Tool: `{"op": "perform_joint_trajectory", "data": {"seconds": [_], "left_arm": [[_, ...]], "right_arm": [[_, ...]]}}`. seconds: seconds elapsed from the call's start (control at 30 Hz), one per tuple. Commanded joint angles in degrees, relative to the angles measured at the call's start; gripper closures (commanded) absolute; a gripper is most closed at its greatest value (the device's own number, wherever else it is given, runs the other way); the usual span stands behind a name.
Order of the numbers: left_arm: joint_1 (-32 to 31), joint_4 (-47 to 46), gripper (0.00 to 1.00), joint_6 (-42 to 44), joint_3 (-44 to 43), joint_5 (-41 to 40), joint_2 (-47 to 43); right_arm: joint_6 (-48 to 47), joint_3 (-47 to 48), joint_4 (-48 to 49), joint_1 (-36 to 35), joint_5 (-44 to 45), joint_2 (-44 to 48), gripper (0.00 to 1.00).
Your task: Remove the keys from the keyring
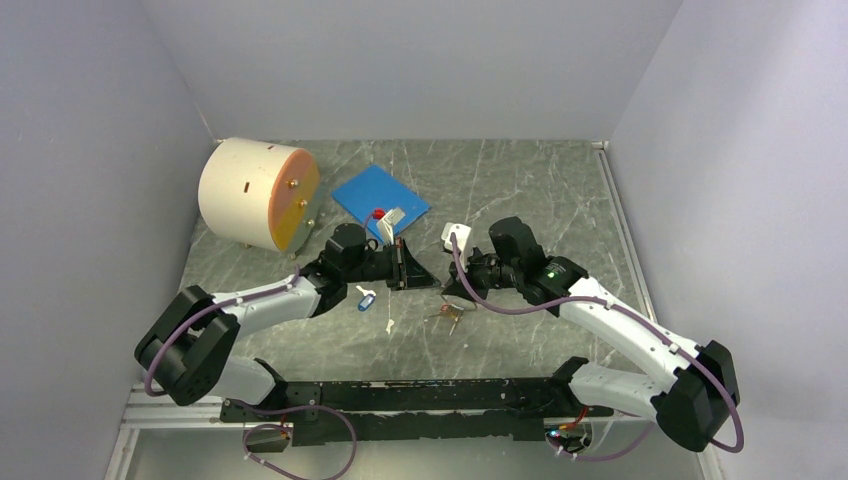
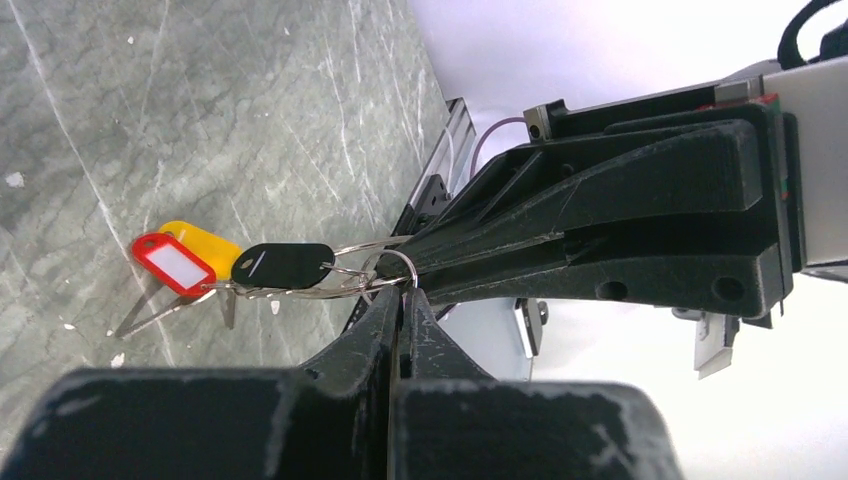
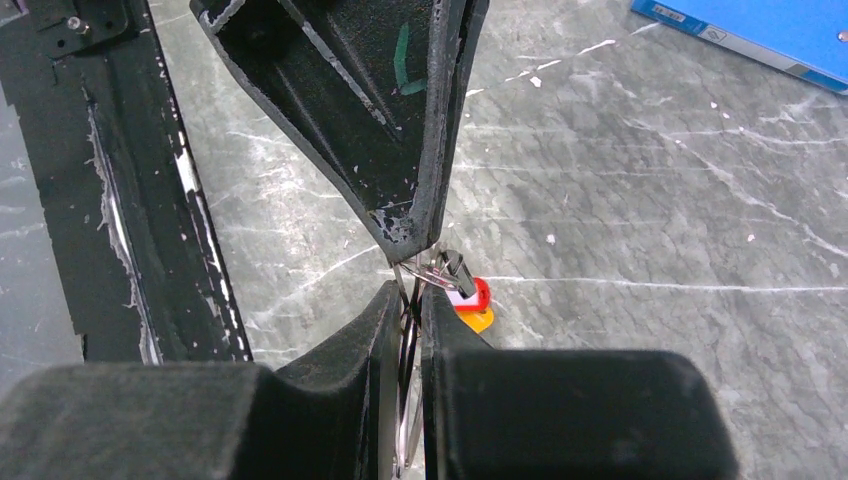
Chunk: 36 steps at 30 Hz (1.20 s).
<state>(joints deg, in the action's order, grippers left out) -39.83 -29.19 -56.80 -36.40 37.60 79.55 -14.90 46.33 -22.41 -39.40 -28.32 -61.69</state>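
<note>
The keyring (image 2: 408, 262), a thin silver wire loop, is pinched from both sides. My left gripper (image 2: 403, 300) is shut on its lower arc. My right gripper (image 3: 405, 305) is shut on the ring's wire (image 3: 402, 282), and its black fingers (image 2: 600, 230) come in from the right in the left wrist view. The keys hang off the ring to the left: one with a black head (image 2: 283, 265), one with a red tag (image 2: 172, 263), and a yellow tag (image 2: 205, 243) behind. In the top view the two grippers (image 1: 430, 283) (image 1: 452, 292) meet tip to tip above the keys (image 1: 447, 315).
A blue square pad (image 1: 380, 195) lies behind the grippers. A cream cylinder (image 1: 258, 195) stands at the back left. A small blue-and-white tag (image 1: 366, 297) lies by the left arm.
</note>
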Motion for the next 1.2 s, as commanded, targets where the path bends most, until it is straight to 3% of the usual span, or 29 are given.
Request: {"op": "perform_joint_trajectory", "data": {"seconds": [0.0, 0.13, 0.33, 0.8, 1.17], "left_arm": [[-0.37, -2.77, 0.97, -5.80, -1.36, -0.05, 1.02], [-0.48, -6.79, 0.97, -10.41, -0.05, -0.61, 2.50], [-0.77, -5.79, 0.98, -11.66, 0.46, -2.21, 1.69], [-0.30, -7.02, 0.97, -13.88, 2.62, -3.62, 0.33], [0.95, -11.96, 0.98, -17.63, 5.52, -3.76, 1.09]], "right_arm": [[0.84, 0.38, 5.06, -0.33, 1.62, 1.84, 0.89], [1.33, -0.38, 6.41, -0.41, 2.06, 2.34, 0.86], [1.58, -0.83, 7.00, -0.80, 3.35, 2.66, 0.79], [0.84, -1.24, 5.82, -1.49, 3.75, 3.20, 0.76], [3.29, 0.53, 0.27, -1.82, 5.31, 2.43, 0.63]]}}
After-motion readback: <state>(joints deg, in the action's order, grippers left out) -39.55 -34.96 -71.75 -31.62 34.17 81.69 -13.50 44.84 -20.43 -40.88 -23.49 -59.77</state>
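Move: The keyring's big ring sits between the two hands, still nipped in the right fingertips: its middle is about 1 cm right of the left hand and 2 cm below it, and some 1 cm below the right hand. The tagged keys hang around 8 cm under the left hand, about 1 cm back. The loose blue-tagged key lies on the table some 15 cm left of the left hand, 4 cm ahead and 16 cm down. Rolling about 15 degrees around its finger line, forward side tipping down, the left hand keeps its pinch on the small ring joined to the keyring, edges half a centimetre forward and right, then sinks about 2 cm. The right hand stays within a centimetre while its fingers part in two steps to roughly a third open, letting go of the big ring but staying around it. ##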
